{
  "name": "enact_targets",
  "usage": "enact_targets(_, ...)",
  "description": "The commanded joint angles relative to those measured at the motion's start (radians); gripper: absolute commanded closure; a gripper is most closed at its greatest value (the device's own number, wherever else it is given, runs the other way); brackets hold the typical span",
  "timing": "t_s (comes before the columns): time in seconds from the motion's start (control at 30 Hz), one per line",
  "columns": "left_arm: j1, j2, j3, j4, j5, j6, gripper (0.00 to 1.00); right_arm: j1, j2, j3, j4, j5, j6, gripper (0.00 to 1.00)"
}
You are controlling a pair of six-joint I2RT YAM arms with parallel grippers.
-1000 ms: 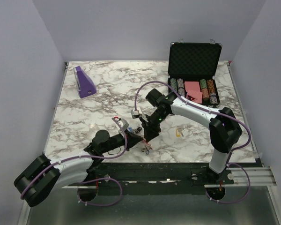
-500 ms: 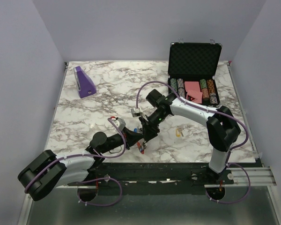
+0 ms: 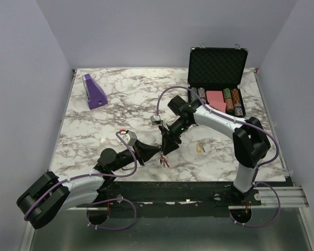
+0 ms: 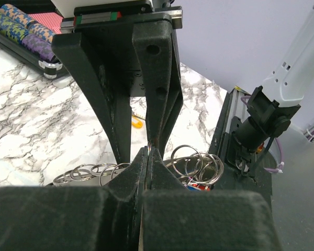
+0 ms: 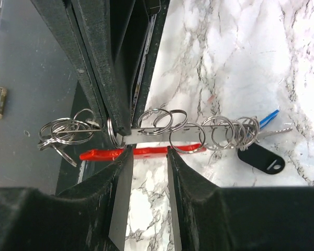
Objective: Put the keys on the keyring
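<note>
The keyring (image 3: 162, 160) hangs just above the table's front edge: a flat metal strip (image 5: 188, 129) strung with several rings, a red crescent piece (image 5: 99, 154), a dark grey tag (image 5: 261, 158) and a blue key (image 5: 267, 117). My left gripper (image 3: 155, 155) is shut on the strip's thin edge (image 4: 148, 151), with rings (image 4: 196, 163) on either side of it. My right gripper (image 5: 146, 152) stands open, its tips right at the red piece, which crosses the gap. A yellow key (image 3: 200, 148) lies loose on the marble, right of both grippers.
An open black case (image 3: 217, 63) with poker chips and red cards stands at the back right. A purple wedge (image 3: 94, 91) sits at the back left. The table's front edge and the arm bases (image 3: 240, 183) are close below the grippers.
The right gripper has shifted a little right and up and opened slightly. The left wrist has risen a little, still holding the keyring.
</note>
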Motion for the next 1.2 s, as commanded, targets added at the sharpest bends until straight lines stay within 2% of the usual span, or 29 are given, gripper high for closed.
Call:
enact_targets(0.0,-0.005,-0.042,-0.133,-0.026,-0.027,0.001,1.00,-0.012,-0.018,0.030,-0.047,-0.024,-0.039,0.59)
enact_targets(0.33,-0.006,-0.024,-0.104,-0.101,-0.045,0.006,1.00,-0.049,-0.018,0.040,-0.049,-0.078,-0.028,0.60)
enact_targets(0.57,-0.008,0.060,-0.080,-0.136,-0.128,-0.004,1.00,-0.051,-0.007,0.014,0.042,-0.071,0.049,0.60)
enact_targets(0.7,-0.014,0.189,-0.084,-0.023,-0.133,0.006,1.00,-0.051,-0.009,-0.018,0.092,-0.098,0.041,0.61)
enact_targets(0.8,-0.018,0.304,-0.081,0.100,-0.120,-0.007,1.00,-0.051,-0.003,-0.055,0.059,-0.141,-0.092,0.61)
enact_targets(0.97,-0.024,0.528,-0.123,0.437,-0.123,-0.030,1.00,-0.057,-0.001,-0.114,0.074,-0.101,-0.186,0.62)
enact_targets(1.07,-0.038,0.568,-0.115,0.459,-0.123,-0.037,1.00,-0.061,-0.015,-0.156,0.097,-0.104,-0.241,0.62)
enact_targets(1.17,-0.057,0.525,-0.118,0.453,-0.149,-0.010,1.00,-0.061,-0.039,-0.200,0.163,-0.088,-0.273,0.60)
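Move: The left hand already pinches a ring at the metal key holder's upper edge. The holder's middle lies about 2 cm forward, 1 cm right and 4 cm below it. The table spot it goes down to is roughly 15 cm below and 1 cm ahead. From the right hand, the holder is level fore-and-aft, some 3 cm left and about 1 cm higher, and the yellow-tagged key lies 6 cm ahead, 14 cm right and 11 cm below. Down, slowly at first and then quickly, the left hand lowers the key holder about 13 cm towards the table, dipping its fingertips some 25 degrees while keeping its pinch on the ring. The right hand, fingers still part open, eases forward and up a couple of centimetres, then turns back, down and slightly right, staying beside the holder. ##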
